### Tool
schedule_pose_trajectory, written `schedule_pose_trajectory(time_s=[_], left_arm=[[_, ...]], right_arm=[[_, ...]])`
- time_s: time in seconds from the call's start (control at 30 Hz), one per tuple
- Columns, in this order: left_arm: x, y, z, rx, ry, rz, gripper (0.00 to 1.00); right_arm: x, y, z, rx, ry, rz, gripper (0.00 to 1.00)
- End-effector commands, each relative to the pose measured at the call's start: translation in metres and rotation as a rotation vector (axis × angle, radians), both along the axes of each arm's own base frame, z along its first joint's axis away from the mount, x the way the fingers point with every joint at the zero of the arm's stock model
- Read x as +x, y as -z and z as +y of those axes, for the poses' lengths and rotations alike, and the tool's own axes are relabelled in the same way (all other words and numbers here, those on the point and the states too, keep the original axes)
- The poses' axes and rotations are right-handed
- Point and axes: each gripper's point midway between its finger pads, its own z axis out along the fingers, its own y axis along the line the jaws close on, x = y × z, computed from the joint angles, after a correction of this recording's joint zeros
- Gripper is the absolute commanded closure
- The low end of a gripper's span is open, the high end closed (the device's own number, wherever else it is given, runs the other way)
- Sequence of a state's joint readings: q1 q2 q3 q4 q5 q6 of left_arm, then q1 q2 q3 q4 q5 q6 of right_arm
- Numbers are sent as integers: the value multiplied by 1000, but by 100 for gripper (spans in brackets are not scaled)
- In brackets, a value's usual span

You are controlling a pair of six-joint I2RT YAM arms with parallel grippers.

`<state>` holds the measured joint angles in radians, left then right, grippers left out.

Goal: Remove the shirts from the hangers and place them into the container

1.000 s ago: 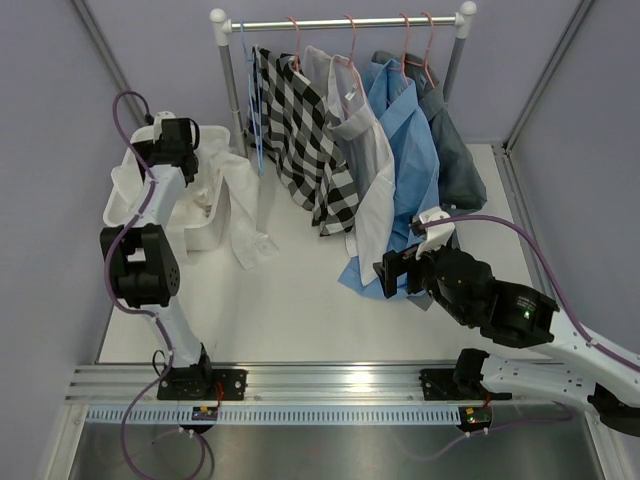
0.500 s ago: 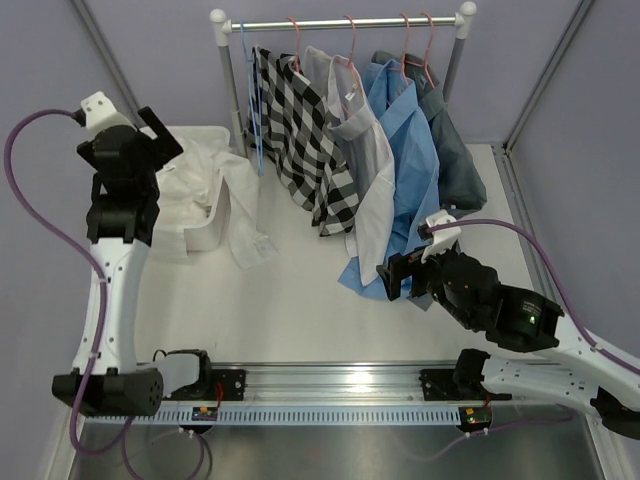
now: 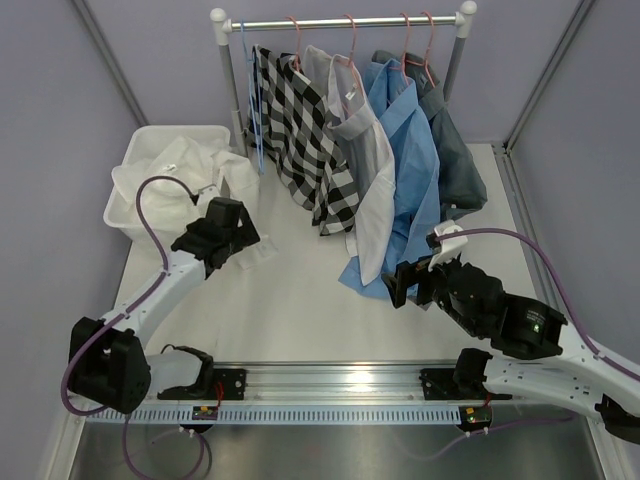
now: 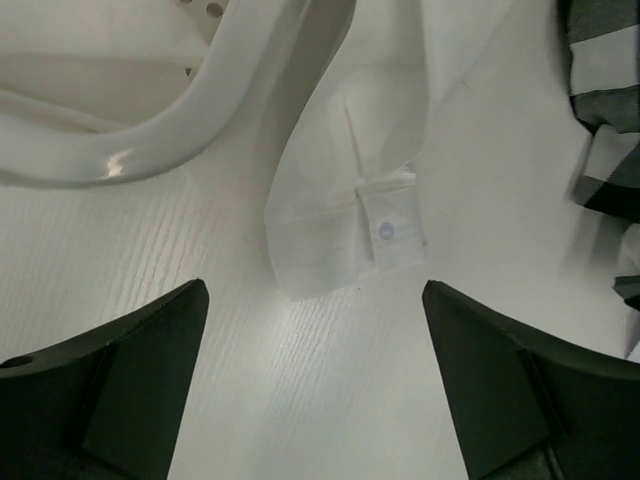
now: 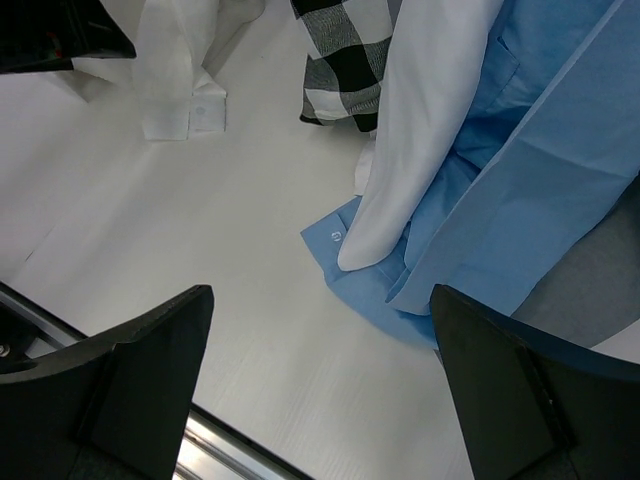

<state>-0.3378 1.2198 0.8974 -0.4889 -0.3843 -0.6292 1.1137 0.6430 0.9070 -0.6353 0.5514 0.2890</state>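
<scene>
A plain white shirt [image 3: 190,165] lies in the white container [image 3: 128,170]. One of its sleeves hangs over the rim onto the table, ending in a cuff [image 4: 345,225]. My left gripper [image 3: 238,243] is low over the table just short of that cuff, open and holding nothing [image 4: 315,300]. On the rail hang the black-and-white check shirt [image 3: 300,130], the pale grey-white one [image 3: 365,150], the light blue one [image 3: 410,160] and the dark grey one [image 3: 455,150], on pink hangers [image 3: 350,45]. My right gripper [image 3: 405,282] is open and holding nothing [image 5: 322,300], near the light blue shirt's cuff [image 5: 345,240].
A light blue hanger [image 3: 250,110] hangs bare at the left end of the white-posted rail [image 3: 340,21]. The container's rim [image 4: 150,140] curves close on the left of my left gripper. The metal base rail [image 3: 330,385] runs along the near edge.
My left arm has swung from above the container down to the table in front of it, its jaws now wide. The white shirt stays in the container. The right arm has barely shifted.
</scene>
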Motion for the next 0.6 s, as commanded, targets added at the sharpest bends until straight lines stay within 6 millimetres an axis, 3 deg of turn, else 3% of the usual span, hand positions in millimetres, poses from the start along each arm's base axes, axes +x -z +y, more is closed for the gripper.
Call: schedule_pose_trajectory(time_s=[0.0,0.03,0.17,0.37,0.57], left_arm=[[15,7,3,-43,-112,-83,8],[14,23,4,-31,-121,-62,9],[14,53,4,-32,-146,-31,14],[12,79,7,-19,-180,-7,23],[12,92,8,-16,-191,-14,32]], right_arm=[[-5,1,1,35,-11,14,1],[-5,2,0,32,-9,15,1],[-4,5,1,29,-6,21,0],[-4,8,4,24,-9,25,1],[-3,13,4,19,-6,29,1]])
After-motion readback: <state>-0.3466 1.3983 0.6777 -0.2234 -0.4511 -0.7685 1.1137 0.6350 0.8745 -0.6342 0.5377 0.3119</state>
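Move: The white shirt's sleeve end, trailing out of the container onto the table, lies about 3 cm ahead of the left hand, 4 cm to its right and some 13 cm below. The container's middle is about 16 cm ahead, 18 cm left and 9 cm lower than that hand; the checkered shirt's hem hangs roughly 11 cm ahead, 21 cm right and 10 cm down. From the right hand, the sleeve end is around 14 cm ahead, 31 cm left and 27 cm below. Towards the loose end of the white sleeve, low beside the container, the left hand sinks almost straight down by about 10 cm, quick at first and then easing off. The wrist turns slightly counter-clockwise and tips a little further down while the wide-open fingers begin to draw together, still well apart; no grip on the cloth can be seen. ##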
